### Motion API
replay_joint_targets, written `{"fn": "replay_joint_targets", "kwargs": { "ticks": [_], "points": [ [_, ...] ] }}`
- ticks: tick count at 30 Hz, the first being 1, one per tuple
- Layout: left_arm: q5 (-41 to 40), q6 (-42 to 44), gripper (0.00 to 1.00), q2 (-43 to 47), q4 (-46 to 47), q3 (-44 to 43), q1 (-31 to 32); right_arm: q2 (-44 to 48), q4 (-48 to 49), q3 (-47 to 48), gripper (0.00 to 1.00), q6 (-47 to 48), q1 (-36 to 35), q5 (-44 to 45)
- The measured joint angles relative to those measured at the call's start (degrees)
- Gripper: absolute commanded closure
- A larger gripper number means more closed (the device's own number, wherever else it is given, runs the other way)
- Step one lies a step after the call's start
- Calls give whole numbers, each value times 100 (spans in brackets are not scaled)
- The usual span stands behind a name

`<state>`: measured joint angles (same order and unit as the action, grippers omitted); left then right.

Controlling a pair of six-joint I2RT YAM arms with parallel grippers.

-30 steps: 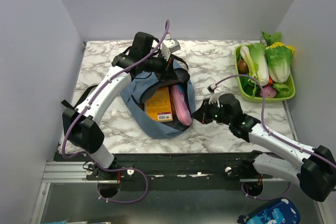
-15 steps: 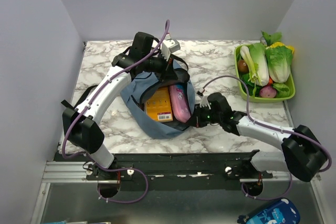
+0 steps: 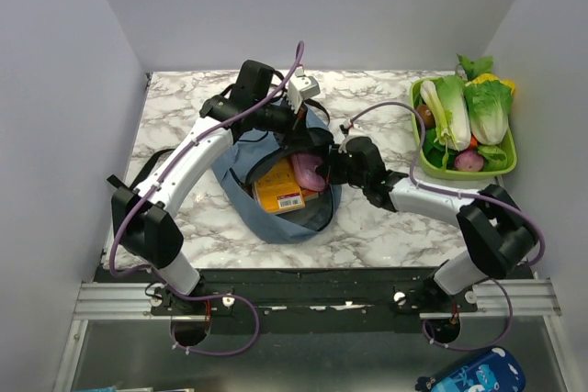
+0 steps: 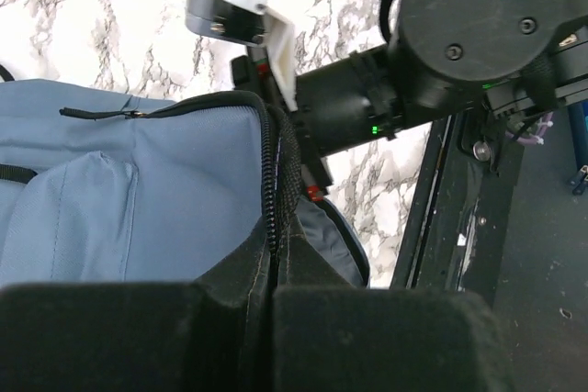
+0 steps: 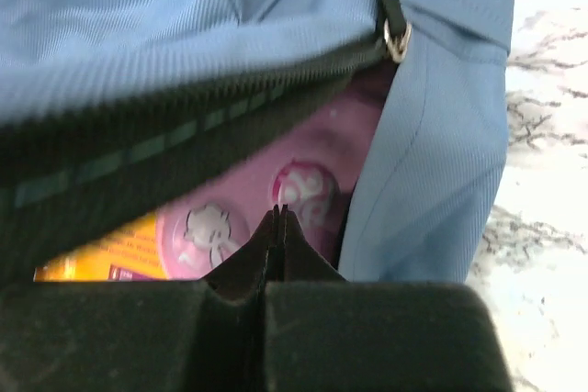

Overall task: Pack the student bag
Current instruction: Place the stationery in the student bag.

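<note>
The dusty-blue student bag (image 3: 276, 213) lies open in the middle of the marble table. An orange book (image 3: 278, 185) and a pink pencil case (image 3: 308, 170) lie inside it. My left gripper (image 3: 308, 130) is shut on the bag's black zipper rim (image 4: 273, 181) at the far side and holds it up. My right gripper (image 3: 323, 168) is shut and empty at the bag's right rim. In the right wrist view its tips (image 5: 278, 214) sit right at the pink case (image 5: 317, 158), under the bag's flap (image 5: 184, 16).
A green tray (image 3: 503, 170) of vegetables stands at the back right. A bright blue pouch (image 3: 473, 374) lies below the table's near edge. The bag's black strap (image 3: 152, 167) trails left under my left arm. My right arm (image 4: 441, 52) is close to my left gripper.
My right arm has swung left and away from me, from beside the bag to its opening. The pink case has slid deeper into the bag. My left gripper still holds the rim.
</note>
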<state>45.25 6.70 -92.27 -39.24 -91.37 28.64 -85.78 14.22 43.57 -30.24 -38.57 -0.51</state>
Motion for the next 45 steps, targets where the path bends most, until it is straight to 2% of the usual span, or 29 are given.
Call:
{"fn": "replay_joint_targets", "kwargs": {
  "ticks": [3, 7, 14, 17, 27, 34, 39, 41, 42, 44, 45],
  "points": [
    [26, -2, 99, -42, 9, 2, 11, -332, 142, 201, 99, -33, 9, 103],
    [26, -9, 95, -68, 17, 2, 11, -212, 247, 46, 99, -105, 4, 155],
    [20, -85, 94, -66, 116, 57, 9, 1456, 146, -1143, 99, -195, 2, 260],
    [9, -131, 94, -66, 181, 76, 9, 1615, 188, -1198, 99, -216, -35, 131],
    [-107, -271, 94, -66, 313, 87, 9, 376, 341, -1117, 99, -219, -275, -442],
    [-155, -251, 93, -66, 323, 87, -35, -509, 251, -105, 100, -149, -273, -367],
    [-212, -74, 80, -201, 326, -70, -345, -1478, 153, 1003, 99, -111, -273, -348],
    [-170, -35, 51, -424, 262, -356, -538, -1512, 111, 1071, 83, -101, -273, -308],
    [-160, -24, 42, -494, 262, -417, -599, -1464, 66, 1058, 77, -79, -273, -275],
    [-85, -22, 12, -538, 240, -398, -723, -1178, -98, 916, 65, 9, -273, -234],
    [-22, -39, 1, -533, 229, -369, -734, -946, -166, 785, 61, 33, -271, -225]
  ]
}}
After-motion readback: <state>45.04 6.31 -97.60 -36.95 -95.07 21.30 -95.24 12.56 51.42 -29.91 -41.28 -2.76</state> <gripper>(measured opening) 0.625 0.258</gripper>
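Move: The right hand's shut fingertips are at the pink pencil case inside the bag; its middle is about 4 cm to their left, 3 cm farther out and 2 cm lower. The orange book lies 5 cm left, 1 cm back and 6 cm down; the yellow book is 11 cm left, 3 cm back and 5 cm below. From the left hand, still holding the bag's rim, the case is some 18 cm below, 4 cm ahead and 2 cm left. Back out in a small hop after a slight forward nudge at the pencil case, the right hand dips low, then drives forward and left into the bag, about 7 cm forward with fingers shut, before easing back and up as they start to open. The left hand holds the rim nearly still, then swings forward and left, some 7 cm in all, and spreads its fingers around it. ##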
